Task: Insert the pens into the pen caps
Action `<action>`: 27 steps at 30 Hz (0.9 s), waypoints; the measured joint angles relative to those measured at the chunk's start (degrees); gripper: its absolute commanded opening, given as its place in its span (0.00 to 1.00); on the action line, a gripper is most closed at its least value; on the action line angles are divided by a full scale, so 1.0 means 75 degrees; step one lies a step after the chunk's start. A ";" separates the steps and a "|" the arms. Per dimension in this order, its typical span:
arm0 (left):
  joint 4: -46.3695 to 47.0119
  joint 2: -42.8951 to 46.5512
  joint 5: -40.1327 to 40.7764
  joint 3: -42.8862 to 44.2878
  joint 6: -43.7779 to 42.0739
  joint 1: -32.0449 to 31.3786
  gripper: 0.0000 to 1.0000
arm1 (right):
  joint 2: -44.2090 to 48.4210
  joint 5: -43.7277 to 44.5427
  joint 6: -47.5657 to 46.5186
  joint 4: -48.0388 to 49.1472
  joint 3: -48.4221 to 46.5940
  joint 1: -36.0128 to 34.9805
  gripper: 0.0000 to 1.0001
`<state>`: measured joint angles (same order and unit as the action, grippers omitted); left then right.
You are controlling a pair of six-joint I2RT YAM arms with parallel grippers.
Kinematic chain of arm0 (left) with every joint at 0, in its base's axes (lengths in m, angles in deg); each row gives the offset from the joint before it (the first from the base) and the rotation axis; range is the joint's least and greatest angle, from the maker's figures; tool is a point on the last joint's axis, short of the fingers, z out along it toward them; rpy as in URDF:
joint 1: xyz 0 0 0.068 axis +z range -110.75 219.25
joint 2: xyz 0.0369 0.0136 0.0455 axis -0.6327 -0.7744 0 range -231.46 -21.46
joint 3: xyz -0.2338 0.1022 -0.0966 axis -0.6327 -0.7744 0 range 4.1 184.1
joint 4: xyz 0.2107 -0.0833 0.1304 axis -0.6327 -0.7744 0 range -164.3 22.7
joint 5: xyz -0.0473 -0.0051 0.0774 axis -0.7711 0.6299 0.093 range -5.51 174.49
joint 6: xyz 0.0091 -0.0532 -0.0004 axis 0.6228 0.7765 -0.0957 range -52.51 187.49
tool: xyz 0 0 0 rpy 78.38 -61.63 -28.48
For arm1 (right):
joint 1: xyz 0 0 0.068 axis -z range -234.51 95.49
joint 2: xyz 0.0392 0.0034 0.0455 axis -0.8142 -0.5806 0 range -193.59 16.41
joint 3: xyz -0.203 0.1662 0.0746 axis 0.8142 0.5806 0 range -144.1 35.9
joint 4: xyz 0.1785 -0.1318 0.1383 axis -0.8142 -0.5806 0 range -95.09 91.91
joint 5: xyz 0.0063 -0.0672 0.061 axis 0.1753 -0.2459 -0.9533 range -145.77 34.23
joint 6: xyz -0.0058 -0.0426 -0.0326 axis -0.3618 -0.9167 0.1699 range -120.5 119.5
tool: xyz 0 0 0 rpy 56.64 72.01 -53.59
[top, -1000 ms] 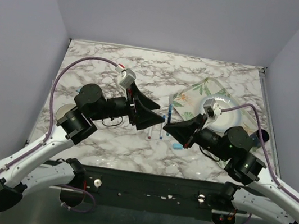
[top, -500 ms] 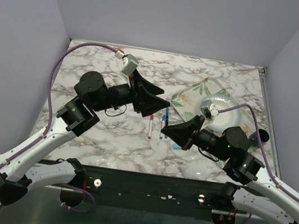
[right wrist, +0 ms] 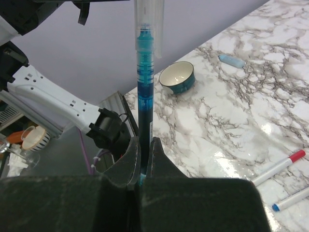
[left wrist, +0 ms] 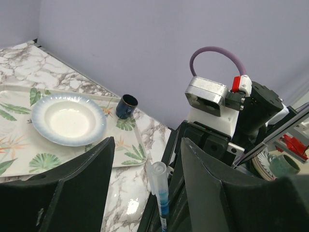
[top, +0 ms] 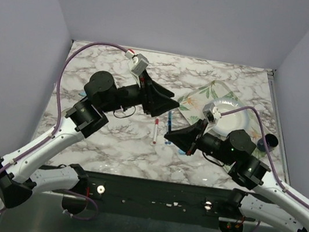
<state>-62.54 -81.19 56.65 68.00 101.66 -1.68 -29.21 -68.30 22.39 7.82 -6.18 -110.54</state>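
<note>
My right gripper (right wrist: 143, 142) is shut on the barrel of a blue pen (right wrist: 145, 104) and holds it upright. A clear, light blue pen cap (right wrist: 148, 14) sits over the pen's tip. In the left wrist view the same cap (left wrist: 159, 176) stands between my left gripper's (left wrist: 147, 141) fingers, which are open and do not touch it. From above, the left gripper (top: 172, 105) hovers just beyond the right gripper (top: 168, 136). A white pen with a red end (top: 155, 131) and one with a blue end (right wrist: 289, 199) lie on the marble. A loose light blue cap (right wrist: 231, 60) lies farther off.
A floral tray (top: 202, 94) at the back right carries a white plate (top: 231, 113). A dark round cup (top: 268, 143) stands at the table's right edge. A teal bowl (right wrist: 177, 76) sits near the table's left edge.
The left gripper has drawn back toward the far side, away from the right gripper. The capped blue pen stays in the right gripper, which has shifted slightly left.
</note>
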 measured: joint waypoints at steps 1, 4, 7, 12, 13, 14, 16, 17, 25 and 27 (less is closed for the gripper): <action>0.0047 0.0000 0.0000 0.0009 0.0047 0.0009 0.58 | -0.0015 -0.0006 0.0009 0.0000 0.0000 0.0000 0.01; 0.0082 -0.0003 -0.0029 0.0026 0.0128 0.0044 0.53 | -0.0017 -0.0023 0.0073 0.0003 0.0000 0.0000 0.01; 0.0108 -0.0050 -0.0157 0.0058 0.0175 0.0050 0.44 | -0.0017 -0.0029 0.0169 0.0009 0.0000 0.0000 0.01; 0.0207 -0.0096 -0.0356 0.0035 0.0323 0.0061 0.16 | -0.0023 -0.0029 0.0265 0.0017 0.0000 0.0000 0.01; 0.0245 -0.0096 -0.0382 0.0020 0.0350 0.0064 0.08 | -0.0026 -0.0029 0.0283 0.0020 0.0000 0.0000 0.01; 0.0291 -0.0096 -0.0408 0.0006 0.0379 0.0064 0.04 | -0.0026 -0.0026 0.0291 0.0020 0.0000 0.0000 0.01; 0.0440 -0.0093 -0.0495 -0.0061 0.0522 0.0064 0.00 | -0.0032 -0.0017 0.0329 0.0017 0.0000 0.0000 0.01; 0.0501 -0.0087 -0.0513 -0.0096 0.0545 0.0073 0.00 | -0.0032 -0.0012 0.0338 0.0015 0.0000 0.0000 0.01; 0.0746 -0.0114 -0.0568 -0.0256 0.1139 0.0152 0.00 | -0.0140 0.0230 0.0213 -0.0067 -0.0102 0.0000 0.01; 0.0807 -0.0122 -0.0571 -0.0280 0.1265 0.0187 0.00 | -0.0198 0.0265 0.0096 -0.0216 -0.0221 -0.0006 0.01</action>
<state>-56.49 -82.10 52.37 65.90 111.14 -0.28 -30.70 -66.31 23.11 6.21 -7.85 -110.58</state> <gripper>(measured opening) 0.053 0.033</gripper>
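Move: The clear cap, already standing on the upturned nib of the blue pen, sits between the left hand's open fingers, its middle about 1 cm back, 1 cm to the right and 2 cm below the hand point. From the right hand, which holds the pen lower down, the cap is some 8 cm up and 2 cm ahead. On the table about 38 cm below the left hand lie a red-capped marker (19 cm ahead, 4 cm left), a blue-capped one (19 cm ahead, 1 cm right) and a light-blue block (12 cm ahead, 9 cm right). Nearly on the spot, easing back by less than 1 cm, the left hand shuts its fingers from about two-thirds open to almost closed and pinches the upper end of the clear cap, with its wrist turning under 10 degrees. The right hand keeps its grip on the upright blue pen, holding it from below almost still and creeping forward about half a centimetre at the end. ##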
